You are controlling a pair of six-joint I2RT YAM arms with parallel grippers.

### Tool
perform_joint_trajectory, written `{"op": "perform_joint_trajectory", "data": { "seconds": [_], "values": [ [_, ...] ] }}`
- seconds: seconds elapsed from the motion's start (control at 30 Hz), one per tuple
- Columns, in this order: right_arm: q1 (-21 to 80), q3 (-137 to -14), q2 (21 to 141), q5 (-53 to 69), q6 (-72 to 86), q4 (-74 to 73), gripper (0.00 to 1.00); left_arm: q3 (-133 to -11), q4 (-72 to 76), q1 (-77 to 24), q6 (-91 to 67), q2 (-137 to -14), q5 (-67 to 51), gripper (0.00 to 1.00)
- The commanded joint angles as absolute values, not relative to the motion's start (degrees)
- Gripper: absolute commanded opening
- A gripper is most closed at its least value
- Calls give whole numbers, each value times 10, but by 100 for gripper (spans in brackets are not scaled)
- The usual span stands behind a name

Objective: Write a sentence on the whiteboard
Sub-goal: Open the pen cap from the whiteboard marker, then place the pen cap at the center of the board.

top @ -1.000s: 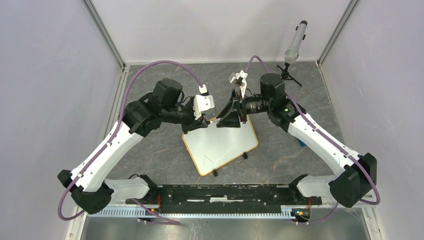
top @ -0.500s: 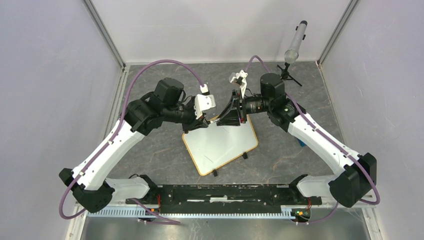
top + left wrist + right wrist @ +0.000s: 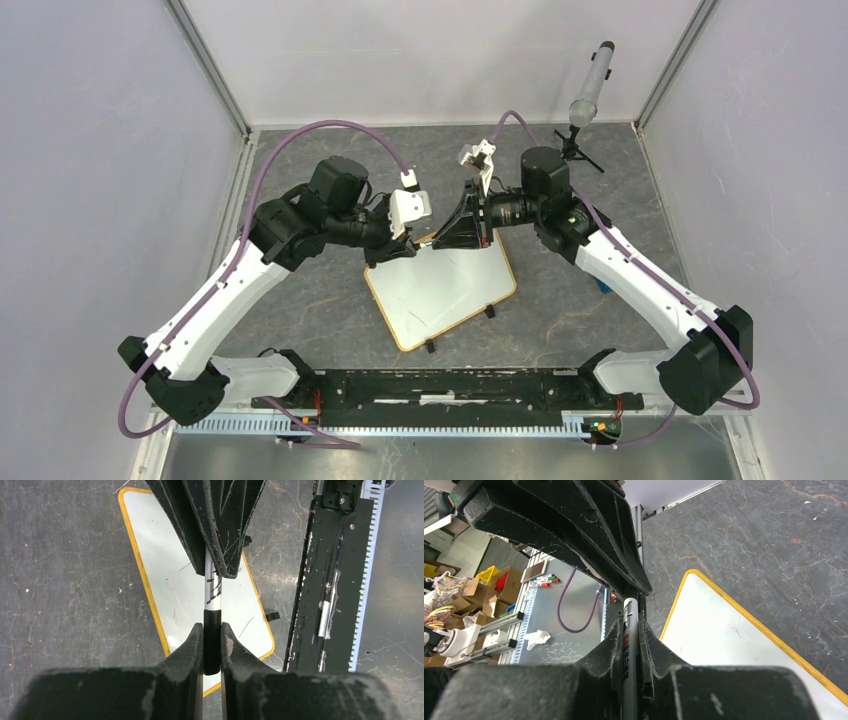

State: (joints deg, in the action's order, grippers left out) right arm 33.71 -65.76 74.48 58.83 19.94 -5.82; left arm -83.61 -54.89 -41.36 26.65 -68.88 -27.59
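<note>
The whiteboard [image 3: 440, 292], white with an orange-tan frame, lies flat on the grey table, turned at an angle. Above its far edge both grippers meet on one marker. My left gripper [image 3: 424, 241] is shut on the marker's black cap [image 3: 212, 645]. Facing it, my right gripper [image 3: 452, 236] is shut on the white barrel [image 3: 629, 611]. The left wrist view has the marker [image 3: 212, 587] running from my left gripper [image 3: 212, 630] up into the right gripper's fingers [image 3: 222, 535], over the whiteboard [image 3: 170, 580]. In the right wrist view my right gripper [image 3: 629, 628] holds the barrel beside the whiteboard [image 3: 734, 650].
A grey cylinder on a small black tripod [image 3: 588, 90] stands at the back right corner. A black rail [image 3: 440, 388] runs along the near edge between the arm bases. A small blue object [image 3: 603, 286] lies under the right arm. Walls close three sides.
My right gripper's jaws have closed onto the marker barrel. Both arms have stayed almost still, and the left gripper keeps its hold on the cap.
</note>
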Motion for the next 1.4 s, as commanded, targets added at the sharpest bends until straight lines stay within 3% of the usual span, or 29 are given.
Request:
{"op": "perform_joint_trajectory", "data": {
  "seconds": [0.0,0.47,0.73,0.87,1.13,1.37],
  "values": [
    [336,-669,736,580,153,-90,0,-837,-549,-411,282,-678,-265,2],
    [193,-658,708,629,148,-103,0,-789,-572,-311,314,-639,-267,2],
    [171,-646,703,624,97,-139,0,-801,-586,-66,315,-697,-346,2],
    [171,-626,692,617,75,-139,0,-802,-586,47,297,-785,-312,2],
    [208,-616,684,588,-99,-270,0,-691,-495,63,309,-828,-171,2],
    [239,-586,675,577,-150,-293,0,-631,-453,61,307,-874,-116,3]
  ]
}}
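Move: Left gripper: it already holds the marker's black cap, and the pale barrel in the right gripper lies about 6 cm to its right, a couple lower. The whiteboard's middle is roughly 9 cm ahead of the left gripper, 6 to its right and 28 below. Right gripper: the cap lies some 6 cm to its left and 2 higher, with the whiteboard's middle about 8 cm ahead, 1 left and 27 below. Pull the marker apart with both grips kept shut: draw the right gripper with the barrel right and forward, about 7 cm, while the left takes the cap away. Sweep the left gripper some 25 cm left, forward and then well down, turning it about 50 degrees counter-clockwise. Once clear, sink the right towards the whiteboard, easing back. ##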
